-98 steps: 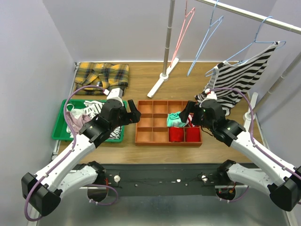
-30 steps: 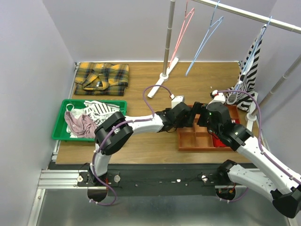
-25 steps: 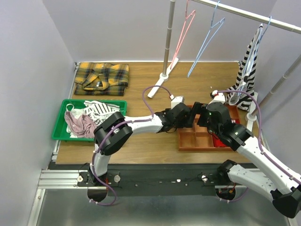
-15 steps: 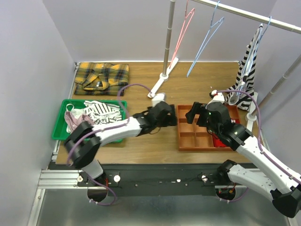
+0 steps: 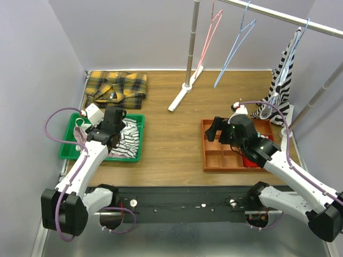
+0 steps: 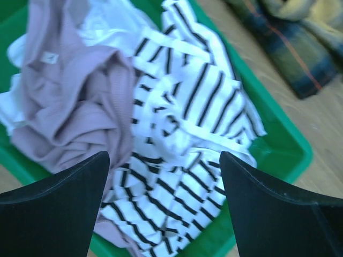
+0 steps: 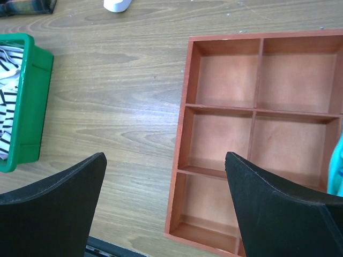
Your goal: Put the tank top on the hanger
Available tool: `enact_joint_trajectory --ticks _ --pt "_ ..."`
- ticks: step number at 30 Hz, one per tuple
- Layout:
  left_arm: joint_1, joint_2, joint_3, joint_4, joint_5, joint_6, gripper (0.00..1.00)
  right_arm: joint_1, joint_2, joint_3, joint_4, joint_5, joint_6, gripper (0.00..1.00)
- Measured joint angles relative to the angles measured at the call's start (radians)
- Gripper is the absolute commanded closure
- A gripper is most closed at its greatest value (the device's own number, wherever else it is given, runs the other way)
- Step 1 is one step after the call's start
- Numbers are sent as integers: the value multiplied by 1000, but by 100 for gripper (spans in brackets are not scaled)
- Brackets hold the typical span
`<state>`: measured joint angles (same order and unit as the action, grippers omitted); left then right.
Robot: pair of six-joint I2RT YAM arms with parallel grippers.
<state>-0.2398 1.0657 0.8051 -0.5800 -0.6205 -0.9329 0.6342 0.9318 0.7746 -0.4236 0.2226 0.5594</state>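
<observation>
The tank top [image 5: 128, 142], white with thin dark stripes, lies crumpled in the green tray [image 5: 68, 154]. My left gripper [image 5: 114, 128] hovers over it, open. In the left wrist view the tank top [image 6: 182, 155] fills the space below the left gripper [image 6: 163, 158], and neither finger touches it. The light-blue hanger [image 5: 233, 46] hangs bare from the rail at the back. My right gripper [image 5: 215, 130] is open and holds nothing, over the left edge of the red-brown organizer tray [image 7: 187, 134].
A mauve garment [image 6: 69, 107] shares the green tray. A yellow plaid shirt [image 5: 115, 85] lies behind it. A pink hanger [image 5: 206, 38] and a bold black-and-white striped garment [image 5: 281, 80] hang from the rail. The rack's pole foot [image 5: 180, 96] stands mid-table.
My left arm has swung from the middle of the table, beside the organizer tray, back left to above the green tray. The right gripper has shifted slightly left.
</observation>
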Motion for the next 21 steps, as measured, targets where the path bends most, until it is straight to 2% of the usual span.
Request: enact_joint_trajectory --ticks 2,5,6,8,9,10,16,21 --pt "23 -1 -12 -20 -10 0 16 0 9 -2 13 -11 0 0" --pt "47 25 -17 -38 -20 -11 35 0 21 -5 26 -25 0 0" --pt "53 39 -17 -37 -19 -11 54 0 24 -6 30 -31 0 0" --pt "65 79 -17 -24 -14 -19 73 0 25 -9 33 -34 0 0" --pt "72 97 -17 -14 -10 -17 96 0 25 -10 33 -34 0 0" --pt "77 107 -17 -6 -2 -7 100 0 25 -10 34 -34 0 0" --pt "90 117 51 10 39 62 100 0 21 -10 33 -34 0 0" --pt "80 53 248 -13 116 183 100 0 21 -4 30 -34 -4 0"
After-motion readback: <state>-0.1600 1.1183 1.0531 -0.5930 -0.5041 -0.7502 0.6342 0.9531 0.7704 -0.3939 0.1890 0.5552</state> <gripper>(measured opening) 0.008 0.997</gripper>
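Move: The left hand hangs open over the green bin, with the striped tank top almost straight below: its middle is about 6 cm down, 2 cm to the right and 1 cm ahead. The pink cloth lies some 7 cm to the left and 4 cm back at about the same depth, and the plaid shirt about 19 cm ahead, 4 cm to the right and 9 cm down. From the right hand, the tank top is roughly 44 cm to the left, 4 cm ahead and 9 cm down. The left hand sinks about 3.5 cm into the bin while easing some 2 cm to the left, tipping its fingers slightly further down and closing them from wide open to shut on a fold of the striped tank top. Keeping that pinch, it turns back upward and rises quickly by about 11 cm, going some 4 cm forward towards the plaid shirt's side and tilting the fingertips up again by about 10 degrees. ##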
